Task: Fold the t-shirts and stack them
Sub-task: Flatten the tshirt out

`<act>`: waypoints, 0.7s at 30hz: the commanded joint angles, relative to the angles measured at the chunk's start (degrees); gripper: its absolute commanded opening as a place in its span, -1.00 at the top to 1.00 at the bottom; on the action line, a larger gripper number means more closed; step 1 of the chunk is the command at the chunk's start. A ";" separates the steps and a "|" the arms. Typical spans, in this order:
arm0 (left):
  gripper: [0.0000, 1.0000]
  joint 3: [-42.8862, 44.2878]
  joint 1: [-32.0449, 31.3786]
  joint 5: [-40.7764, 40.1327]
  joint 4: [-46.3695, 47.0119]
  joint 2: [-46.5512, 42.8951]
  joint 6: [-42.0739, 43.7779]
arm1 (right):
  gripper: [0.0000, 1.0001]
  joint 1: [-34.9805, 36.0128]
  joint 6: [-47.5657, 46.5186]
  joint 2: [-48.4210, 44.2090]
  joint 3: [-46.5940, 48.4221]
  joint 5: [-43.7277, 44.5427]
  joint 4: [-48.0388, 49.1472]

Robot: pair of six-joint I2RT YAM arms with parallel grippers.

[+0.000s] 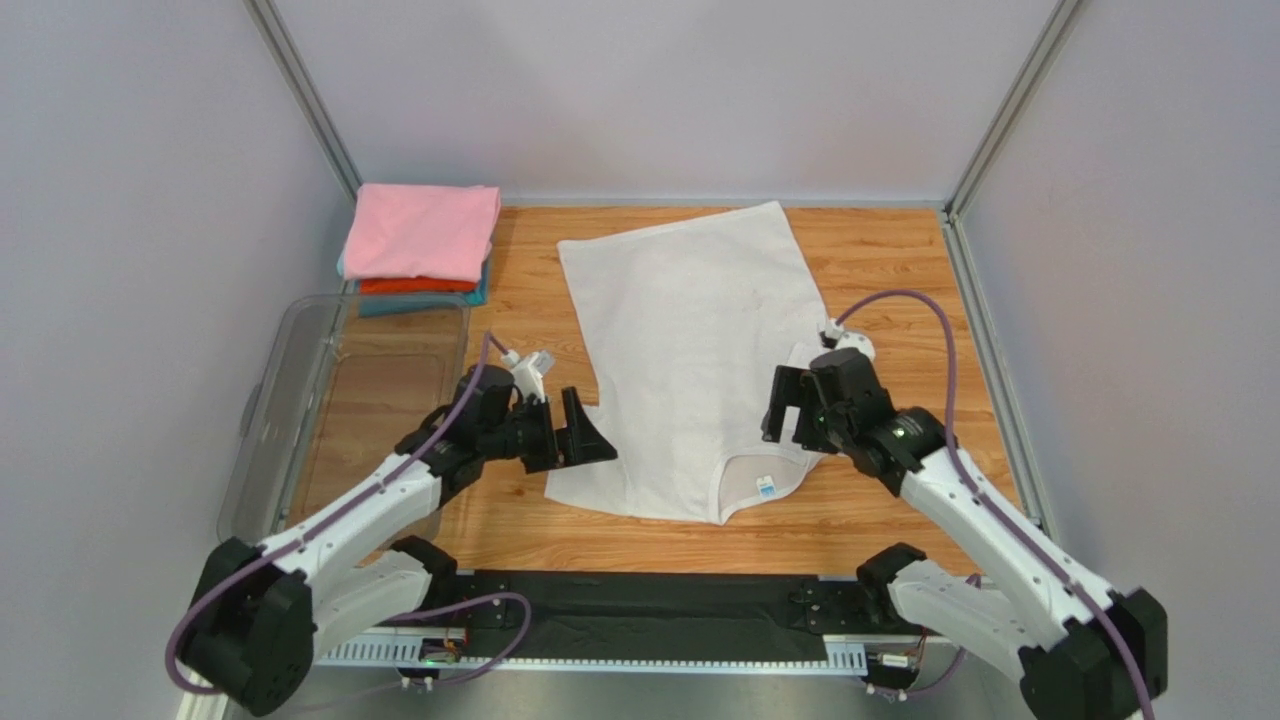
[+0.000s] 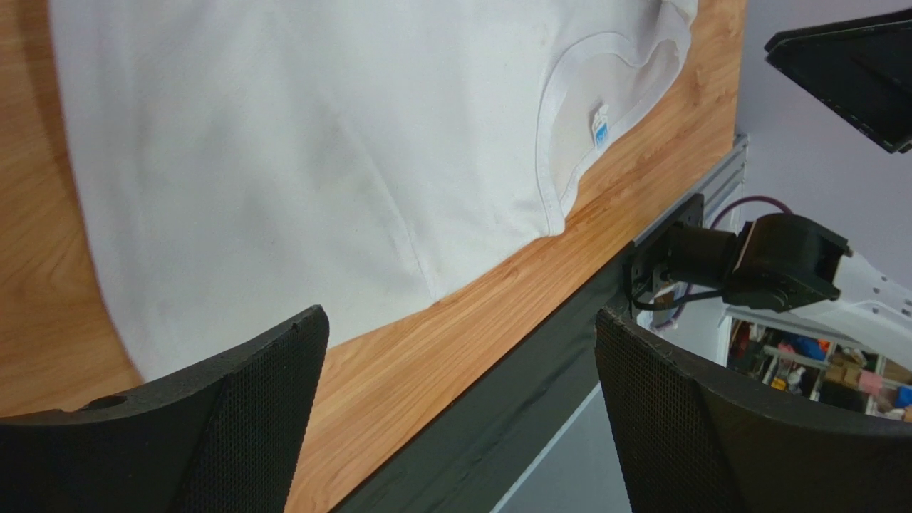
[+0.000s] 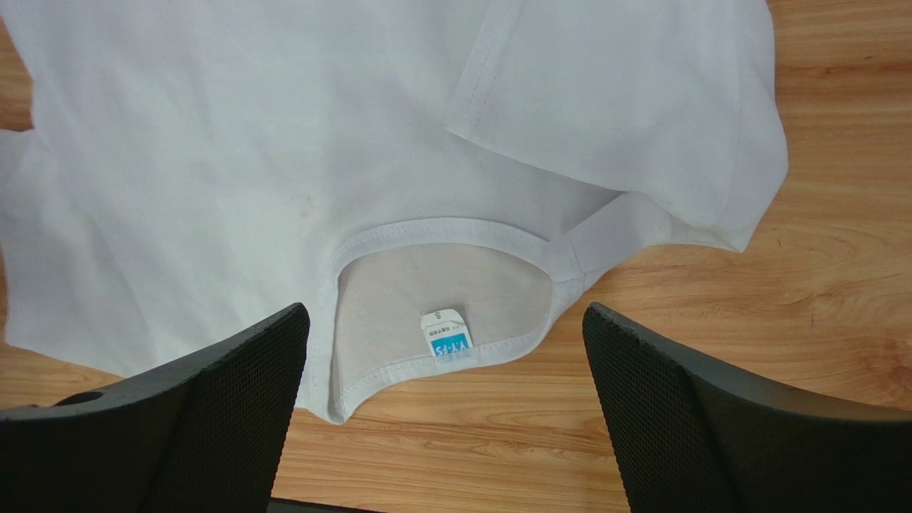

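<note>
A plain white t-shirt (image 1: 691, 353) lies flat on the wooden table, its collar and blue neck label (image 1: 765, 485) toward the arms. In the right wrist view one sleeve (image 3: 632, 96) is folded over the body. My left gripper (image 1: 589, 425) hovers open at the shirt's near left edge, holding nothing. My right gripper (image 1: 793, 408) hovers open at its right edge. The left wrist view shows the shirt (image 2: 321, 139) beyond open jaws (image 2: 460, 331). The right wrist view shows the label (image 3: 446, 339) between open jaws (image 3: 444, 315). Folded t-shirts are stacked at the back left: pink (image 1: 421, 230), orange-red (image 1: 418, 284), teal (image 1: 406, 303).
A clear plastic bin (image 1: 301, 405) stands along the left side, just outside my left arm. Grey walls and metal posts enclose the table. A black strip (image 1: 646, 608) runs along the near edge between the arm bases.
</note>
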 commanded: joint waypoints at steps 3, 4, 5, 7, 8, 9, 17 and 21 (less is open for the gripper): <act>-0.99 1.07 -2.92 -0.41 19.88 12.08 -4.05 | -1.00 2.18 -4.68 15.41 6.89 7.67 4.54; -0.99 0.90 -3.27 -0.24 22.08 15.23 -3.98 | -1.00 2.09 -4.85 17.63 8.73 8.47 5.06; -0.99 0.90 -3.36 -0.24 22.71 16.82 -3.72 | -1.00 2.09 -4.86 20.26 9.70 9.17 5.51; -0.99 1.16 -3.53 -0.50 23.50 20.77 -2.93 | -0.87 2.09 -4.68 26.75 11.46 10.41 6.82; -0.99 1.16 -3.54 -0.50 23.85 22.01 -2.49 | -0.72 2.09 -4.42 28.71 13.82 10.32 6.83; -0.99 1.16 -3.54 -0.33 24.12 23.24 -1.96 | -0.63 2.09 -4.24 32.64 14.80 11.02 6.83; -0.95 -1.82 -3.45 1.35 26.32 30.29 -2.31 | -0.01 1.39 -2.93 45.94 21.22 12.78 5.34; -0.95 -3.15 -3.54 -3.21 18.70 27.48 -1.78 | 0.07 1.03 -2.31 49.29 21.32 12.43 5.33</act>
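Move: The right hand, open, hangs above the t-shirt. The inner corner of the folded-over right sleeve flap lies about 9 cm ahead, 2 cm left and 10 cm below it; the collar is some 3 cm back and 4 cm left, the flap's outer corner 3 cm ahead and 9 cm right. For the left hand, the left sleeve seam is about 3 cm ahead, 4 cm right and 9 cm down, the sleeve itself 3 cm ahead and 1 cm left. The right hand swoops forward and down, about 9 cm each way, to the inner corner of the folded-over sleeve flap, tipping its fingers steeper and rolling its left side down some 20 degrees while they close to about half, one tip to either side of the corner. Meanwhile the left hand, fingers still wide open, sinks about 6 cm while edging right and a little forward onto the left sleeve by its seam, then stays there, bearing on the cloth. ##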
